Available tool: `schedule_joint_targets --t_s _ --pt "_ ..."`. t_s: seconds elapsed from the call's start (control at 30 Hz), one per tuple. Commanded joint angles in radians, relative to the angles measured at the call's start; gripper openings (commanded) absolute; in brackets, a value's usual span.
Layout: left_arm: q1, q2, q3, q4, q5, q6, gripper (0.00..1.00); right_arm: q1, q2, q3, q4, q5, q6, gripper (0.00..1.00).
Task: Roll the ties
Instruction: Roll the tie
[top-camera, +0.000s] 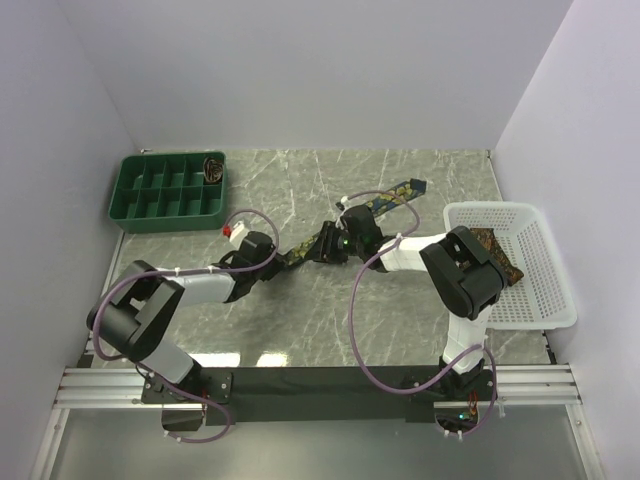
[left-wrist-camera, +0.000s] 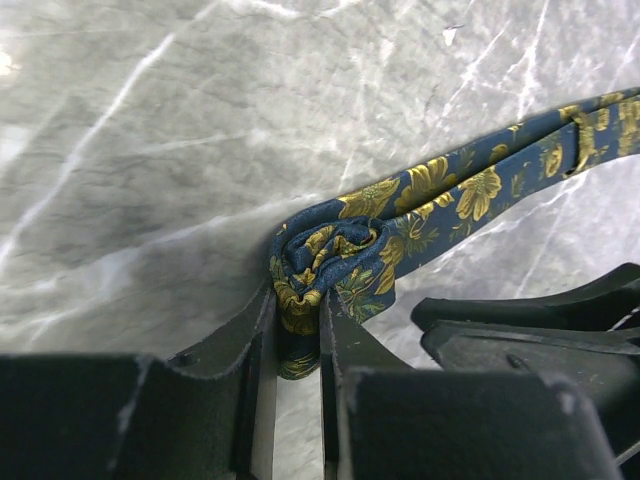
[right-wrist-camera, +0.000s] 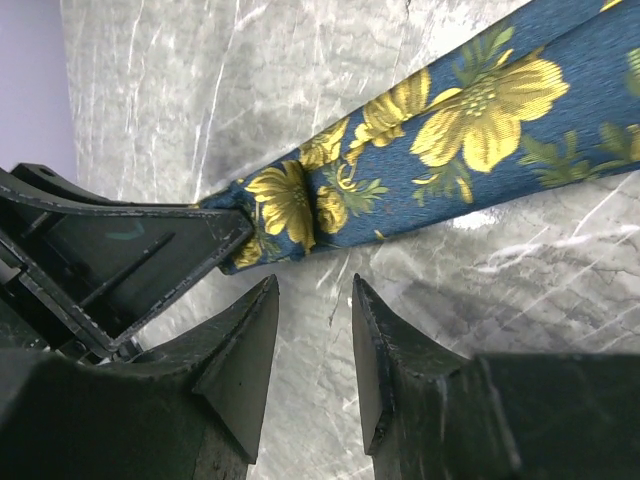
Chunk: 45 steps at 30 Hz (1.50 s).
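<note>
The navy tie (top-camera: 385, 200) with yellow flowers lies across the marble table, from the middle toward the back right. Its near end is coiled into a small roll (left-wrist-camera: 325, 255). My left gripper (left-wrist-camera: 298, 305) is shut on that roll, one finger on each side. In the top view the left gripper (top-camera: 293, 256) is at the tie's near end, a short stretch of tie away from the right gripper. My right gripper (right-wrist-camera: 313, 290) is open, its tips just short of the tie (right-wrist-camera: 450, 140), with bare table between them. A brown patterned tie (top-camera: 497, 252) lies in the white basket.
The green compartment tray (top-camera: 160, 190) stands at the back left with a rolled tie (top-camera: 213, 168) in its far right cell. The white mesh basket (top-camera: 530, 290) sits at the right edge. Walls close in the left, back and right.
</note>
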Motion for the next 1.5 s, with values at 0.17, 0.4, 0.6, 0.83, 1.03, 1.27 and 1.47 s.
schedule_joint_targets --t_s 0.17,0.4,0.6,0.83,1.03,1.27,1.47 --pt "0.005 -0.047 0.079 -0.335 -0.041 0.136 0.11 0.042 0.000 0.071 -0.002 -0.025 -0.056 0.42" --pt "0.005 -0.120 0.165 -0.590 -0.061 0.170 0.12 0.089 0.038 0.138 -0.022 -0.018 -0.059 0.31" --pt "0.009 -0.201 0.143 -0.703 -0.062 0.153 0.12 0.163 0.063 0.154 -0.016 -0.017 -0.042 0.29" --pt "0.017 -0.241 0.139 -0.760 -0.087 0.157 0.12 0.227 0.097 0.169 0.012 -0.031 -0.018 0.25" --pt "0.019 -0.232 0.152 -0.771 -0.088 0.162 0.12 0.250 0.144 0.180 0.030 -0.034 0.004 0.18" --pt "0.019 -0.233 0.188 -0.768 -0.062 0.171 0.16 0.253 0.201 0.180 0.041 -0.051 0.018 0.15" --pt "0.017 -0.219 0.199 -0.736 -0.003 0.167 0.20 0.253 0.210 0.183 0.052 -0.058 0.027 0.14"
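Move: In the left fingers, pinched right at the hand point, sits the tie's rolled end; the tie's flat tail end lies about 20 cm ahead of that hand and some 34 cm to its right. From the open right hand, the rolled end is about 8 cm left, 3 cm back and 2 cm lower. The strip next to the roll runs past roughly 3 cm ahead of the right hand and 3 cm below it. Dragging the pinched roll back and to the left, the left hand travels about 7 cm each way, rising slightly and tilting steeper while its fingers keep their hold. The right hand follows some 10 cm left and 7 cm back, rises a little then sinks below its start, swings counter-clockwise and nearly closes, its tips ending at the tie's near edge beside the roll. ##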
